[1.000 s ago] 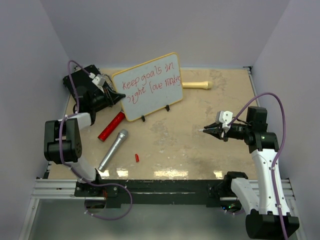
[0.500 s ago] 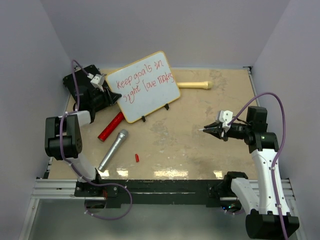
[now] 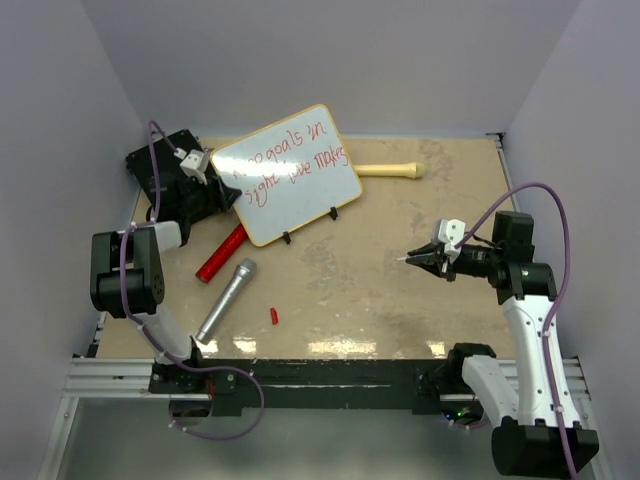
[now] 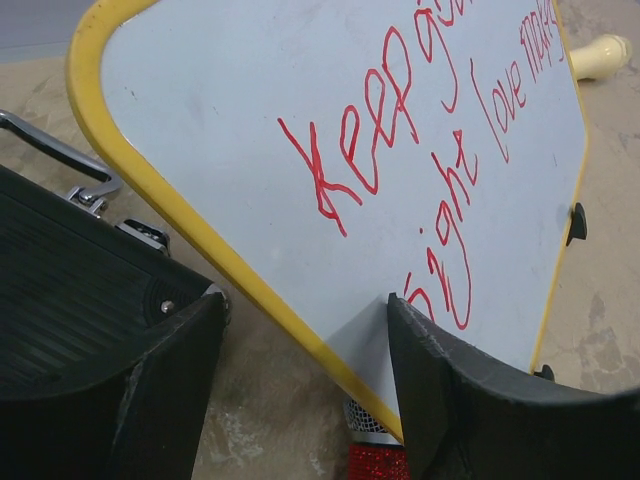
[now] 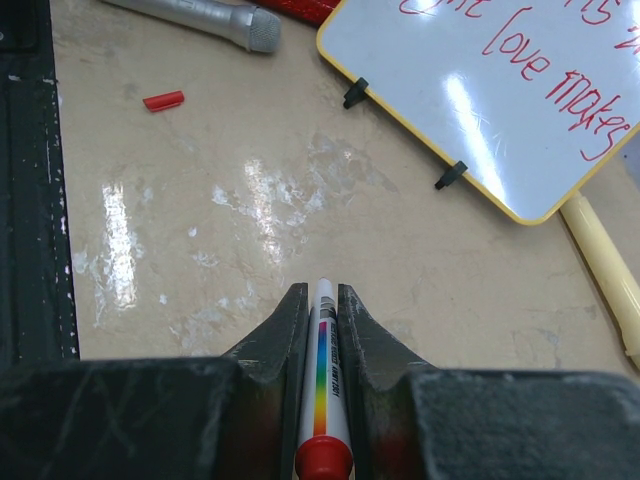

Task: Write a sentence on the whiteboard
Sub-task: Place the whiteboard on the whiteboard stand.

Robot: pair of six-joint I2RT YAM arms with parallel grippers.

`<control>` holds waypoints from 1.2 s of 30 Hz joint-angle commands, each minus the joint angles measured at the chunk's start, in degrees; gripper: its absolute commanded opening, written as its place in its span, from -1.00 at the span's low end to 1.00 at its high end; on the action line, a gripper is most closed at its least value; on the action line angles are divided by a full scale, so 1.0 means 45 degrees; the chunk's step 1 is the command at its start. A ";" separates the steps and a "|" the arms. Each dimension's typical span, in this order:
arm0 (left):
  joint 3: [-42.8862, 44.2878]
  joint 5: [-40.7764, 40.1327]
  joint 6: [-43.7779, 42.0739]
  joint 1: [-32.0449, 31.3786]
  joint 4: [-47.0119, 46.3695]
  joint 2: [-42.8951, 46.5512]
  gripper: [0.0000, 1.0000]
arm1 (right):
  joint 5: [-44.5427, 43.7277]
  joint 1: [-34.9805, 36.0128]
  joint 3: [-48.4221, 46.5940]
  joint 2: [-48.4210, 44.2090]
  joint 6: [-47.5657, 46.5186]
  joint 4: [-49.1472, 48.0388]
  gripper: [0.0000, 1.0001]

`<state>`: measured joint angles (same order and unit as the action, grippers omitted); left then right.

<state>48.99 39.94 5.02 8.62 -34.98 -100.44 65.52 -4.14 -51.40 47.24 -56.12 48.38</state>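
Observation:
The whiteboard (image 3: 290,190) stands tilted on small black feet at the back left, with the sentence (image 3: 300,160) in red handwriting in two lines. My left gripper (image 3: 222,190) is open at the board's left corner. In the left wrist view the gripper (image 4: 305,370) has its jaws wide apart on either side of the yellow frame of the whiteboard (image 4: 250,90), with "Keep" of the sentence (image 4: 370,140) close up. My right gripper (image 3: 415,259) hangs over the table's right half. In its wrist view this gripper (image 5: 322,300) is shut on a white marker (image 5: 322,390) with a rainbow stripe.
A black case (image 3: 160,170) lies at the back left behind my left gripper. A red microphone (image 3: 222,252), a silver microphone (image 3: 227,299) and a small red cap (image 3: 274,316) lie in front of the board. A cream stick (image 3: 390,169) lies behind the board.
My left gripper has gone from shut on the whiteboard's corner to open. The board has swung a little to the left. The right arm has not moved.

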 commanded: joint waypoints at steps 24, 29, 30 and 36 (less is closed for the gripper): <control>-0.2274 -0.2956 0.2730 0.0857 0.1009 0.8057 1.00 | -0.0028 0.0120 -0.0024 -0.0244 0.0517 -0.0516 -1.00; -0.2507 -0.1848 0.4100 0.0663 0.5210 1.1397 1.00 | -0.0280 0.0159 0.0113 -0.0615 0.1295 -0.1062 -1.00; -0.2586 -0.1884 0.4100 0.0565 0.5834 1.1964 1.00 | -0.0301 0.0159 0.0152 -0.0654 0.1453 -0.1334 -1.00; -0.3055 -0.3441 0.5563 -0.2456 1.1165 1.4136 0.96 | -0.0652 0.0198 0.0132 -0.0616 0.2177 -0.1786 -1.00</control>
<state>36.73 29.41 23.49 5.78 -5.58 -38.11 63.92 -3.57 -50.96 44.60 -49.89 43.59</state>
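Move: Between the left hand's part-open fingers runs the whiteboard's left edge; the whiteboard's middle lies about 4 cm ahead and 12 cm to the right, some 2 cm higher. The stand's nearer clip is about 7 cm back and 11 cm right, 9 cm below. The red microphone's middle is some 9 cm back and 4 cm left, the black case about 7 cm ahead and 17 cm left. From the right hand, the whiteboard lies about 28 cm ahead, 30 cm left and 11 cm below. Rising off the edge of the whiteboard, which already stands on its stand, the left hand goes almost straight up for the first 5 cm while its fingers open the rest of the way. It then sweeps faster, up and back towards the base, ending some 19 cm higher and 18 cm back, clear of the whiteboard, fingertips tipped up. ##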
